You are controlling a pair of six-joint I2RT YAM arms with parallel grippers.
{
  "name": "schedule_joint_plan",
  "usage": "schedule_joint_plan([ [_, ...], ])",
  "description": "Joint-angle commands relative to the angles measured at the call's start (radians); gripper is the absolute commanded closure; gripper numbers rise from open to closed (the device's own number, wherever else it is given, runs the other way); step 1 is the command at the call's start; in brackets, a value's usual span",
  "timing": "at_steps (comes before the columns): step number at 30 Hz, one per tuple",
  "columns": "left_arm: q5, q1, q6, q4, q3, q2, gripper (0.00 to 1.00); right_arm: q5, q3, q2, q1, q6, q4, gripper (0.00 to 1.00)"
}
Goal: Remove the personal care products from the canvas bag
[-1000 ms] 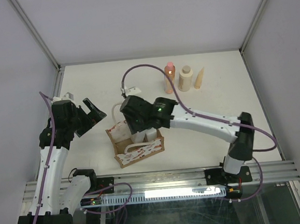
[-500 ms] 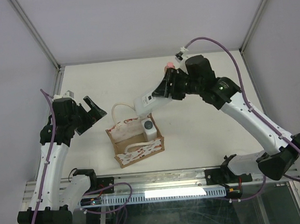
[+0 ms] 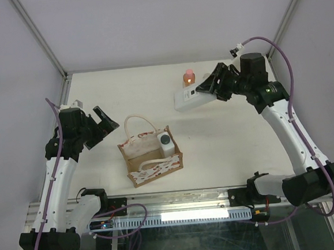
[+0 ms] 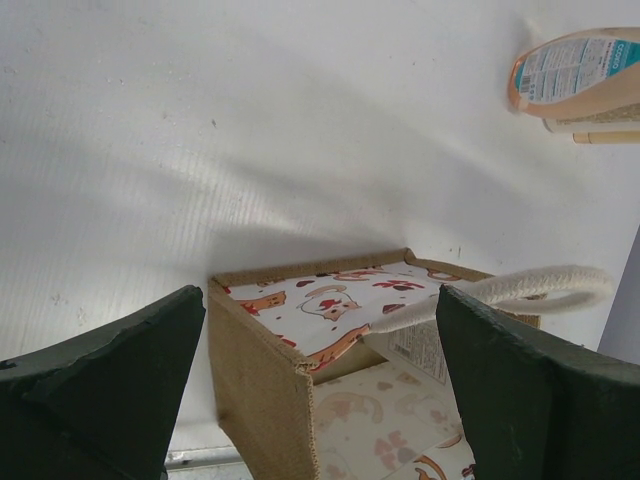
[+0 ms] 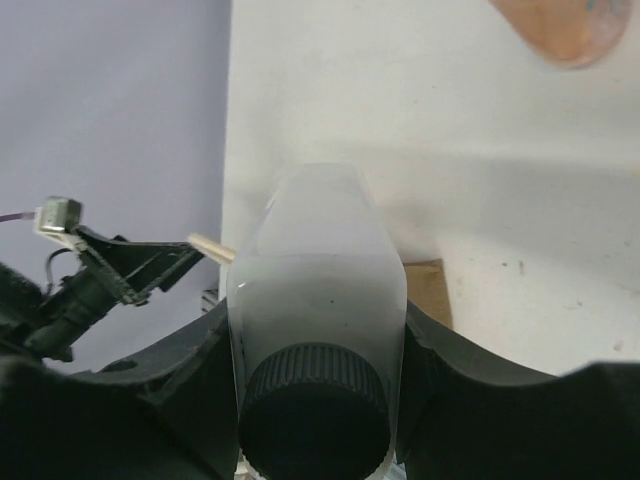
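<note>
The canvas bag (image 3: 151, 156) stands near the table's front, with one white bottle with a dark grey cap (image 3: 165, 141) upright inside. My right gripper (image 3: 209, 88) is shut on a second white bottle (image 3: 189, 98), held on its side above the table at the back. In the right wrist view that bottle (image 5: 318, 265) fills the space between the fingers, its dark cap (image 5: 315, 410) towards the camera. The orange bottle with a pink cap (image 3: 188, 77) stands just behind it. My left gripper (image 3: 102, 126) hangs open left of the bag (image 4: 262, 385), holding nothing.
A cream rope handle (image 4: 525, 286) arches over the bag's opening. The orange bottle (image 4: 575, 72) shows far off in the left wrist view. White walls with metal posts bound the table on three sides, and an aluminium rail runs along the front edge.
My right arm has lifted the white bottle out of the bag and carried it back and to the right, beside the orange bottle. The left arm has not moved.
</note>
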Motion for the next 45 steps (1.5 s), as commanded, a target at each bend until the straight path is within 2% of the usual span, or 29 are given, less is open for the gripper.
schedule_joint_plan([
  [1,0.012,-0.007,-0.005,0.056,0.028,0.003,0.01,-0.012,-0.04,0.007,-0.005,-0.083,0.038,1.0],
  [7,0.013,-0.008,-0.007,0.062,0.03,0.019,0.01,0.084,-0.045,0.15,-0.002,-0.167,-0.002,1.0],
  [11,0.009,-0.007,-0.004,0.069,0.027,0.031,0.01,0.236,0.018,0.222,0.027,-0.211,-0.033,1.0],
  [19,0.006,-0.007,-0.004,0.091,0.044,0.076,0.01,0.584,0.326,0.507,0.138,-0.226,-0.296,1.0],
  [28,-0.006,-0.007,0.001,0.101,0.065,0.108,0.01,0.749,0.461,0.627,0.221,-0.247,-0.306,1.0],
  [33,-0.011,-0.008,0.001,0.1,0.06,0.107,0.01,0.785,0.492,0.683,0.244,-0.275,-0.308,1.0],
  [40,-0.016,-0.007,-0.011,0.101,0.046,0.097,0.01,0.798,0.412,0.659,0.254,-0.262,-0.261,0.88],
  [42,-0.015,-0.008,-0.009,0.101,0.052,0.103,0.01,0.784,0.382,0.646,0.254,-0.268,-0.23,0.81],
  [45,-0.019,-0.007,-0.008,0.102,0.066,0.107,0.01,0.765,0.374,0.653,0.254,-0.276,-0.221,0.62],
])
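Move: The right hand still holds the white bottle slanting in the air; its spot on the bare table lies about 10 cm ahead, straight out, some 31 cm below. The orange bottle stands about 18 cm ahead and 2 cm left, the cream bottle about 18 cm ahead and 6 cm right, both some 23 cm below. From the left hand that spot is roughly 17 cm ahead, 36 cm right, 18 cm below. The right hand lowers the gripped white bottle some 19 cm, then forward about 9, rolling it upright about 50 degrees. ##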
